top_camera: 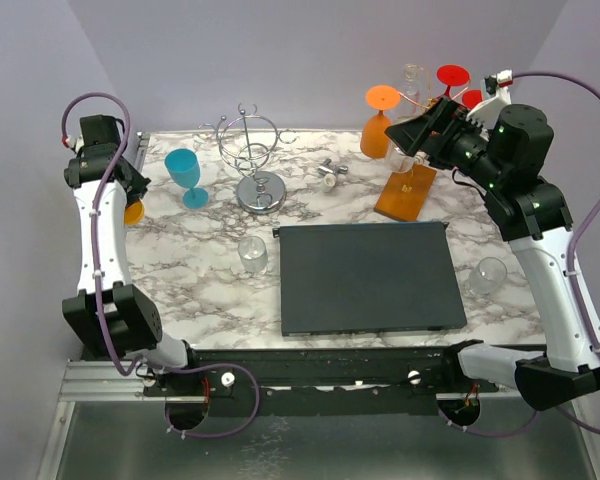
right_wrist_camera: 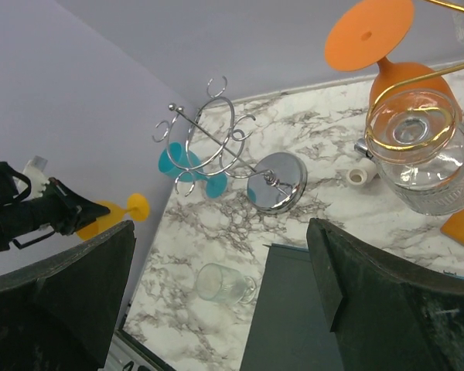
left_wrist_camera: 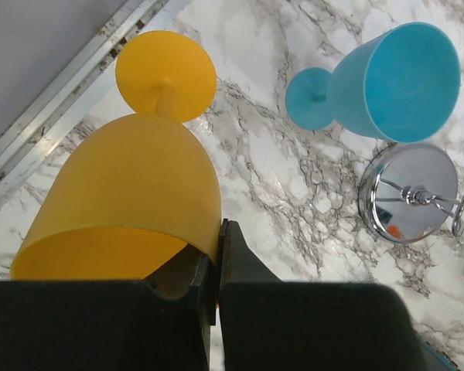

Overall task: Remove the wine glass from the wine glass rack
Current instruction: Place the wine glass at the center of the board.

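Note:
The wine glass rack has an orange-brown wooden base (top_camera: 405, 192) and gold wire hooks (right_wrist_camera: 408, 91) at the back right. Upside down on it hang an orange wine glass (top_camera: 379, 124), a clear one (right_wrist_camera: 425, 158) and red ones (top_camera: 453, 76). My right gripper (top_camera: 412, 135) is raised beside the hooks, open wide and holding nothing (right_wrist_camera: 220, 232). The clear glass and orange glass (right_wrist_camera: 393, 66) lie just beyond its right finger (right_wrist_camera: 394, 301). At the table's left edge, my left gripper (left_wrist_camera: 219, 232) is shut on the rim of a yellow glass (left_wrist_camera: 131, 185).
A chrome wire stand (top_camera: 255, 160) with a round base (left_wrist_camera: 408, 192) is at the back centre, with a blue glass (top_camera: 186, 176) beside it. A dark mat (top_camera: 370, 275) lies in front. Clear glasses rest at its left (top_camera: 252, 255) and right (top_camera: 487, 275). A small white-and-metal piece (top_camera: 332, 172) sits near the rack.

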Motion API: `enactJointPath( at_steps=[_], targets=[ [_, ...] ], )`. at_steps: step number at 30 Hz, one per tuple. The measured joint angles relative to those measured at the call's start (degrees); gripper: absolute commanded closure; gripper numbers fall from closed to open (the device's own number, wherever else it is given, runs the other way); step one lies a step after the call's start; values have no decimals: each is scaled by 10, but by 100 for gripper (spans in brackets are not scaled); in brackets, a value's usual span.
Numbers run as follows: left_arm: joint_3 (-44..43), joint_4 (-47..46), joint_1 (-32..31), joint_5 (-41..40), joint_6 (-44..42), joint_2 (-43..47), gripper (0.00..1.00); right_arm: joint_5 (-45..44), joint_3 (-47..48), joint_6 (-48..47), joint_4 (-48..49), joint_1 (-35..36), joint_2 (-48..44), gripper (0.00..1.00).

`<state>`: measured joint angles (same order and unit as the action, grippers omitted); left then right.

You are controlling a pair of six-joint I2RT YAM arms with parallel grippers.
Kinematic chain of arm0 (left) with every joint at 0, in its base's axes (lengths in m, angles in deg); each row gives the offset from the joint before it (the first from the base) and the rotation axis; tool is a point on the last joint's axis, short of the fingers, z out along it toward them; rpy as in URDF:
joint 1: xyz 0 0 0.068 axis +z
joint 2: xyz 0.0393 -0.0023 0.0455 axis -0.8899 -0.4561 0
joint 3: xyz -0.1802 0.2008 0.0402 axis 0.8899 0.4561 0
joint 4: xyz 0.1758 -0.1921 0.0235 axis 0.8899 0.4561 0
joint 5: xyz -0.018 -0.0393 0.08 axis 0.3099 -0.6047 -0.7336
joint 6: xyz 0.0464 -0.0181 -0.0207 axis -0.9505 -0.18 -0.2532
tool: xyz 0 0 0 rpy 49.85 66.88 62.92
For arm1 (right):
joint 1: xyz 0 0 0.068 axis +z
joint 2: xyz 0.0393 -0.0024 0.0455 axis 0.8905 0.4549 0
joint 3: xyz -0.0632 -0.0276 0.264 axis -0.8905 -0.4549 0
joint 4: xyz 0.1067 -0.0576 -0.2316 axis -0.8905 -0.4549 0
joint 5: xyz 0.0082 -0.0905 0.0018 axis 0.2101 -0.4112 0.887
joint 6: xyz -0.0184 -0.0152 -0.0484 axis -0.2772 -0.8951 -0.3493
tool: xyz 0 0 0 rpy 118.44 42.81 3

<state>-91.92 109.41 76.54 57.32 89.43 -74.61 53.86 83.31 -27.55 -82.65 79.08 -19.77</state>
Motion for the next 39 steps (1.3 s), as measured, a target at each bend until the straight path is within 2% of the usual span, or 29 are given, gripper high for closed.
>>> enactJointPath(
  at_steps=[9,25,32,39],
  targets=[
    [-40,-13,40,106,-13,-125,100,0,-13,-3,-2,0,0,0],
    [-64,-18,41,147,-11,-216,99,-8,-35,-4,0,0,-4,0],
    [-71,-19,41,149,-13,-222,75,-8,-39,-4,1,0,-4,0],
    [-90,-20,39,148,-12,-237,64,-8,-39,-4,1,0,-3,0]
  ],
)
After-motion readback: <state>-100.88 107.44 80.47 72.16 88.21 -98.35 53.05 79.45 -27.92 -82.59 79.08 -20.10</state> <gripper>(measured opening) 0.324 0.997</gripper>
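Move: On the marble near its left edge, the landing spot for the yellow glass already held by the left hand lies roughly 6 cm ahead of that hand, 1 cm to its left and 23 cm below. The teal glass stands about 12 cm ahead and 7 cm right, the silver stand 13 ahead and 24 right, the clear glass 6 back and 23 right. From the right hand, the spot is some 8 cm ahead, 57 left and 42 below. Lowering the yellow glass to the marble near the teal glass, the left hand sinks about 10 cm while going forward some 7 cm, its fingers tipping more steeply down. They then open about a third way at the bowl's rim, one finger inside the bowl and one outside, as the hand eases slightly forward. The right hand, still wide open, sinks some 3 cm. ##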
